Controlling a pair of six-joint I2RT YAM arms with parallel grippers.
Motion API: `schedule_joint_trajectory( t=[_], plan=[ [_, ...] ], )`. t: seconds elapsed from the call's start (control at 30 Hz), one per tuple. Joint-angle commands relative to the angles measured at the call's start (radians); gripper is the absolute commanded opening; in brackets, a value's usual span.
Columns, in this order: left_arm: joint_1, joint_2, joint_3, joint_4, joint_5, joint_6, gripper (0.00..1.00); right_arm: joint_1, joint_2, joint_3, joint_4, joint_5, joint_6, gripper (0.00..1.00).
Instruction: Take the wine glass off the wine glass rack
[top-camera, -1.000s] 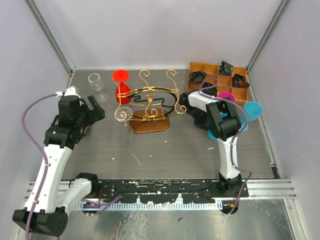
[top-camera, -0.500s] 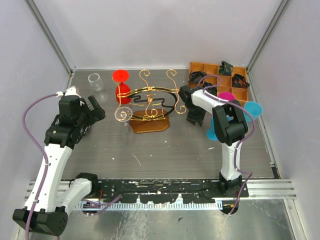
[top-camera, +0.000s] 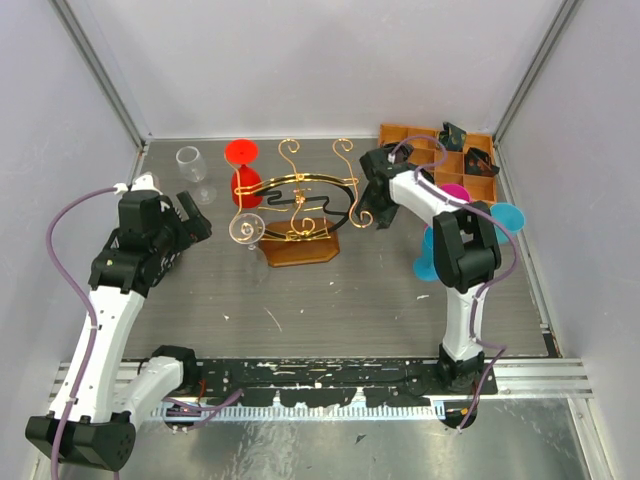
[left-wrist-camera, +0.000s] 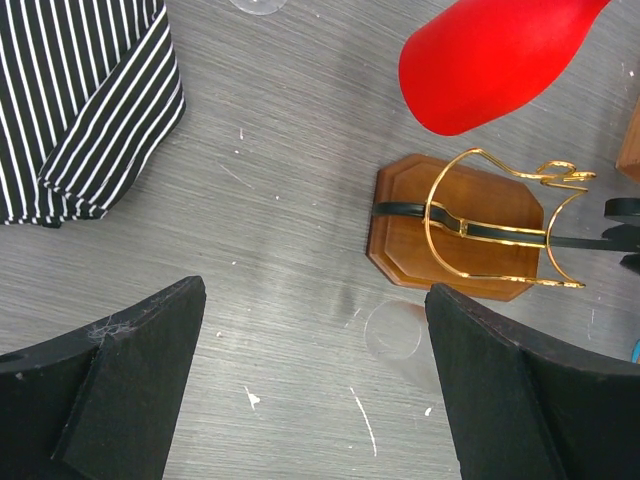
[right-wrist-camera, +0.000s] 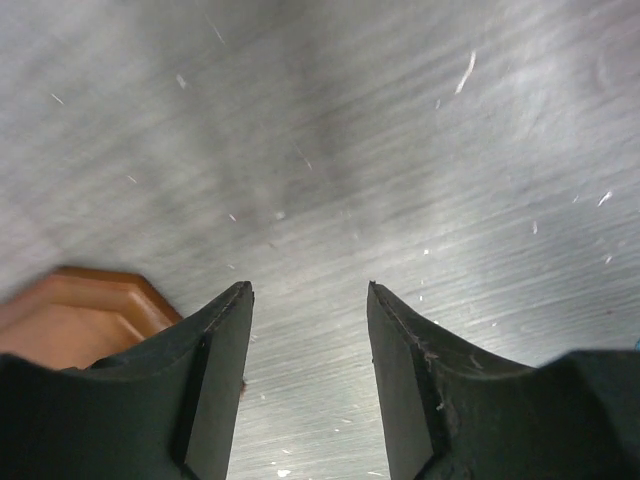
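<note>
The wine glass rack (top-camera: 298, 203), gold wire on a brown wooden base (top-camera: 300, 248), stands mid-table. A red wine glass (top-camera: 244, 172) hangs upside down at its left end; its bowl (left-wrist-camera: 490, 60) fills the top of the left wrist view above the rack's base (left-wrist-camera: 455, 225). A clear glass (left-wrist-camera: 393, 330) shows faintly by the base's near corner; I cannot tell whether it hangs. My left gripper (top-camera: 192, 222) is wide open left of the rack, nothing between its fingers (left-wrist-camera: 312, 295). My right gripper (top-camera: 366, 205) is open at the rack's right end, over bare table (right-wrist-camera: 308, 288).
Another clear glass (top-camera: 192, 170) stands at the back left. An orange-brown compartmented tray (top-camera: 440, 152) sits at the back right, with pink (top-camera: 455, 192) and blue (top-camera: 507, 216) cups in front of it. A black-and-white striped surface (left-wrist-camera: 80, 100) shows in the left wrist view.
My right gripper has swung away from the cups toward the back, up to the rack's right end, and its jaws have widened. The left arm has not moved.
</note>
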Motion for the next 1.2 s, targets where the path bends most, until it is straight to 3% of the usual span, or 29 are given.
schedule_joint_trajectory(
  t=[0.0,0.23,0.37,0.5,0.73,0.9,1.17],
  plan=[
    [0.000,0.004,0.037,-0.006,0.018,-0.006,0.98,-0.076,-0.107,0.107,-0.010,0.000,-0.020,0.56],
    [0.000,0.007,0.031,0.002,0.023,-0.015,0.98,-0.140,-0.143,0.366,-0.083,0.037,-0.141,0.56],
    [0.000,0.003,0.035,0.001,0.011,-0.011,0.98,-0.107,-0.186,0.528,-0.119,0.107,-0.177,0.56],
    [0.000,0.000,0.037,-0.005,-0.001,-0.007,0.98,-0.031,-0.272,0.576,-0.136,0.039,-0.135,0.59],
    [0.000,-0.003,0.052,-0.025,0.002,-0.015,0.98,0.014,-0.419,0.496,-0.114,-0.326,0.059,0.72],
    [0.001,-0.010,0.029,-0.014,0.022,-0.053,0.99,0.082,-0.456,0.432,-0.076,-0.420,0.165,0.76],
    [0.001,-0.015,0.026,-0.014,0.022,-0.059,1.00,0.169,-0.428,0.338,-0.040,-0.435,0.206,0.77]
  ],
)
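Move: The clear wine glass hanging at the rack's near left corner lies about 24 cm left and 12 cm back from the right hand, its middle some 8 cm higher. The red glass hangs about 13 cm beyond it, and the rack's middle is roughly 15 cm left and 6 cm back from the hand; the nearer blue goblet on the table is 12 cm right and 9 cm back. From the left hand the clear glass is 13 cm right, 1 cm ahead and 9 cm lower. Empty, the right hand sweeps up from beside the rack's right side, rising over 35 cm and first swinging about 9 cm forward and a little right, then curving back and left over the rack's top towards the clear glass's corner. Near the end it sinks some 4 cm, its wrist turned until the fingers point forward-left and down, roughly 50 degrees from before, while they open wider and touch nothing. ##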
